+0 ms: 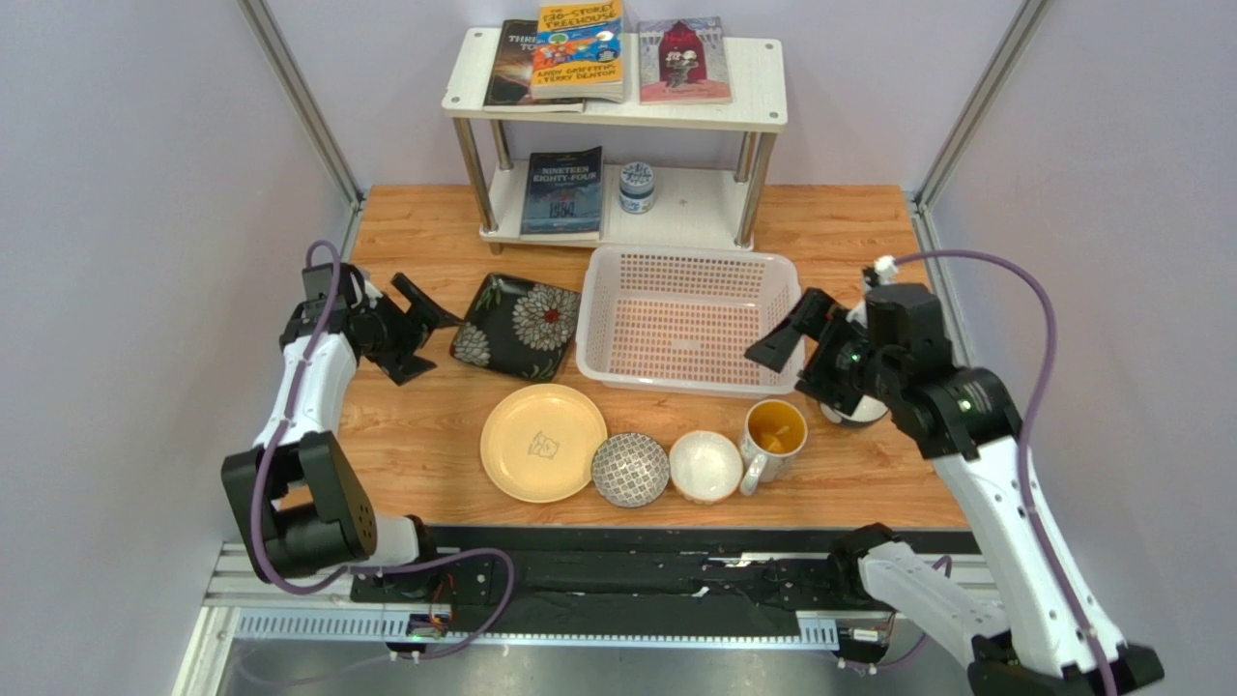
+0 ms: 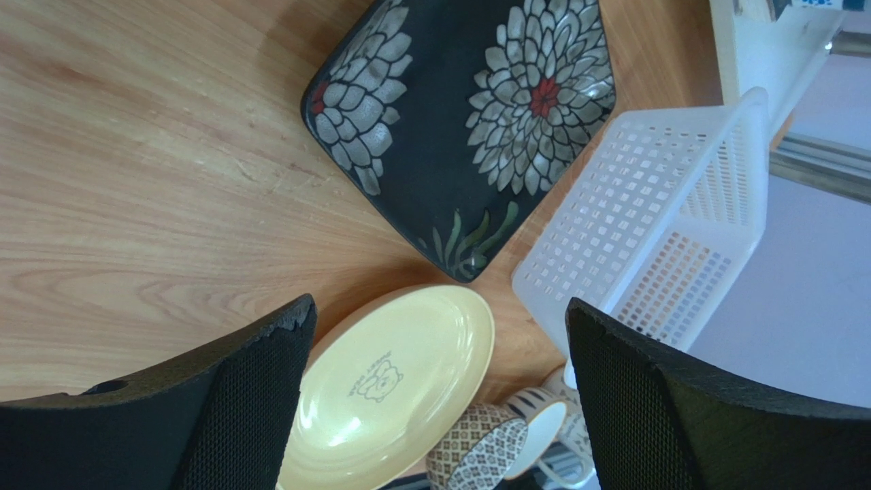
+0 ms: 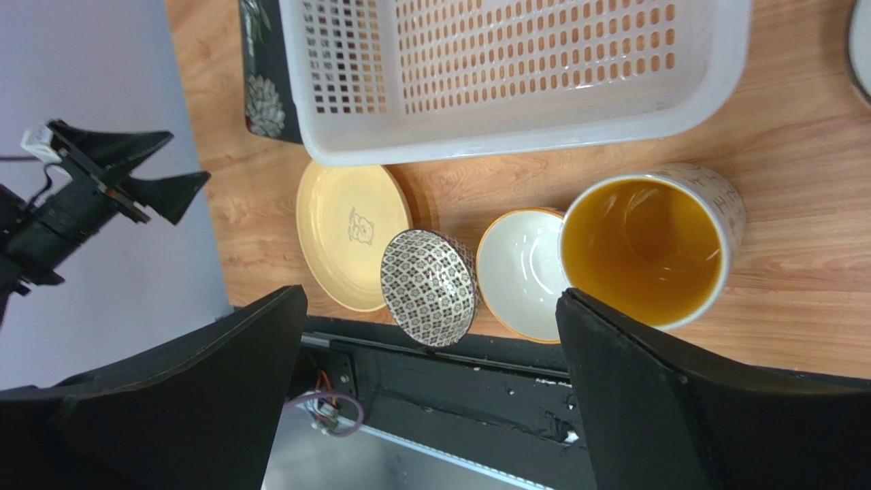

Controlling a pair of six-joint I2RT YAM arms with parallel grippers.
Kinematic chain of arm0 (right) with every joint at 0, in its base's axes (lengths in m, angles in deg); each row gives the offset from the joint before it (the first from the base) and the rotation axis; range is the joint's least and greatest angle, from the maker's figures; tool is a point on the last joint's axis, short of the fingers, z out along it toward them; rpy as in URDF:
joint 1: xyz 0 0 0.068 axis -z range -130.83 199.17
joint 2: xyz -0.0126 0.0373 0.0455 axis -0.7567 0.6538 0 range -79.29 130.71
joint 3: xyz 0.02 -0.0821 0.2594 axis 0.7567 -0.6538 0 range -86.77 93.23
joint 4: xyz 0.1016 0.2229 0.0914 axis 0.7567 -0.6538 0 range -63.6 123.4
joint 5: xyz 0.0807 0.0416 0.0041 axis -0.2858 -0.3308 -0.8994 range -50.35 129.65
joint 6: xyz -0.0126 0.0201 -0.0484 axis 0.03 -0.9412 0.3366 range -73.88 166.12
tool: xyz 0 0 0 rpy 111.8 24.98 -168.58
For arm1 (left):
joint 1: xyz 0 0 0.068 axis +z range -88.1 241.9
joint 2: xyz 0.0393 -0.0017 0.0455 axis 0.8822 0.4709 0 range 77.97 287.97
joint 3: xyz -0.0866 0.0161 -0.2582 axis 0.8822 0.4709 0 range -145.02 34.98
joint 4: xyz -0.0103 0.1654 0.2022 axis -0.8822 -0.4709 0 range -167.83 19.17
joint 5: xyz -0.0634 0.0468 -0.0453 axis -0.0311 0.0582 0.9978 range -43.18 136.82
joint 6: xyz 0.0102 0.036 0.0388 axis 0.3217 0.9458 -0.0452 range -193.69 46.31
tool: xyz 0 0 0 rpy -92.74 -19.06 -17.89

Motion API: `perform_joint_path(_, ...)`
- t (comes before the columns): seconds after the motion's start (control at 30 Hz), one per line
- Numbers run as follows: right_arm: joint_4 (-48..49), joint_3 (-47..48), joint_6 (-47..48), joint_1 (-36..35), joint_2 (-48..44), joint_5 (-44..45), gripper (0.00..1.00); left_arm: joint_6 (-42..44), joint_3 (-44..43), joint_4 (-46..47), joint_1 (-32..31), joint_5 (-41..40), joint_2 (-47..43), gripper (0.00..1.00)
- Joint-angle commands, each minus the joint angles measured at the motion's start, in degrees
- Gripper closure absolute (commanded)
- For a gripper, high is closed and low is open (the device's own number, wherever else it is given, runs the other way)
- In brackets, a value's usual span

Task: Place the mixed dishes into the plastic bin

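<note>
The white perforated bin (image 1: 690, 319) stands empty at mid-table. The black floral plate (image 1: 516, 326) lies to its left. In front lie the yellow plate (image 1: 543, 442), the grey-patterned bowl (image 1: 630, 470), the white bowl (image 1: 706, 466) and the yellow-inside mug (image 1: 774, 431). Another bowl (image 1: 867, 415) is mostly hidden under the right arm. My left gripper (image 1: 430, 337) is open and empty, just left of the black plate (image 2: 460, 123). My right gripper (image 1: 777, 348) is open and empty, at the bin's right end, above the mug (image 3: 644, 245).
A white two-tier shelf (image 1: 755, 87) with books stands at the back. The small blue-and-white jar (image 1: 636, 186) is on its lower tier. The row of dishes sits close to the table's near edge and the black rail.
</note>
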Motion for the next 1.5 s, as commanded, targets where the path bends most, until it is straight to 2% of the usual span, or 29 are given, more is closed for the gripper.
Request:
perform_joint_path(0.0, 9.06, 0.49, -0.88, -4.86, 3.59, 3.70, 0.00, -3.60, 2.09, 6.75, 0.23, 4.60, 4.06, 0.05)
perform_joint_path(0.13, 11.98, -2.07, -3.34, -7.86, 3.59, 4.76, 0.00, -3.43, 3.05, 7.10, 0.32, 2.85, 5.91, 0.05)
perform_joint_path(0.23, 12.16, -4.43, -4.31, -8.39, 2.11, 4.58, 0.00, -4.57, 3.85, 8.59, 0.23, 2.14, 8.28, 0.07)
perform_joint_path(0.47, 9.96, -6.11, -5.01, -8.39, -2.46, 5.20, 0.00, -8.00, 0.86, 11.59, 0.23, 2.40, 20.04, 0.12)
perform_joint_path(0.63, 9.43, -7.25, -5.80, -8.39, -4.49, 6.16, 0.00, -9.58, 0.77, 13.86, -0.21, 1.18, 22.17, 0.13)
perform_joint_path(0.7, 9.35, -7.61, -5.89, -8.39, -4.49, 5.99, 0.00, -9.84, 0.68, 15.36, -0.56, 0.47, 22.78, 0.17)
perform_joint_path(0.73, 9.35, -7.70, -5.81, -8.39, -4.41, 5.46, 0.00, -10.19, 0.68, 15.89, -0.56, 0.64, 23.66, 0.24)
perform_joint_path(0.83, 8.65, -7.26, -5.37, -8.31, -3.44, 5.37, 0.01, -10.89, 0.68, 16.68, -1.70, 0.38, 25.33, 0.36)
perform_joint_path(0.93, 8.82, -6.73, -5.01, -8.48, -2.30, 5.46, 0.01, -11.86, 0.77, 18.26, -3.90, 0.03, 26.74, 0.44)
perform_joint_path(1.0, 9.08, -6.38, -5.01, -8.39, -1.77, 5.28, 0.01, -11.43, -0.10, 17.30, -5.04, -2.24, 26.83, 0.45)
perform_joint_path(1.2, 10.31, -6.47, -5.01, -8.39, -2.12, 4.58, 0.02, -11.52, -0.29, 17.74, -5.13, -2.43, 27.09, 0.47)
perform_joint_path(1.3, 10.14, -6.90, -5.10, -8.39, -2.65, 4.67, 0.02, -10.38, -1.25, 16.95, -5.13, -2.26, 28.41, 0.59)
perform_joint_path(1.37, 9.96, -7.26, -5.10, -8.48, -3.26, 4.58, 0.02, -9.23, -2.13, 16.68, -5.13, -1.73, 29.03, 0.80)
perform_joint_path(1.47, 10.66, -7.96, -5.01, -8.39, -4.40, 4.23, 0.04, -7.91, -2.40, 16.07, -4.70, 0.28, 29.29, 0.90)
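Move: Ahead and to the right of the open left hand lies the black flowered plate, its middle about 10 cm out, 12 cm right and 13 cm below. The yellow plate sits some 11 cm back and 16 cm right of that hand; the white bin is about 10 cm ahead and 40 cm right. From the right hand, the black plate is roughly 23 cm forward, 38 cm left and 25 cm down. Sinking about 11 cm beside the black plate, the left hand then slides some 5 cm forward and slightly right, low over the table, onto the plate's near left corner; its fingers tip about 15 degrees steeper and close from wide open to pinch the rim there. The empty, open right hand swings forward and left, then eases partly back, ending about 2.5 cm left. ##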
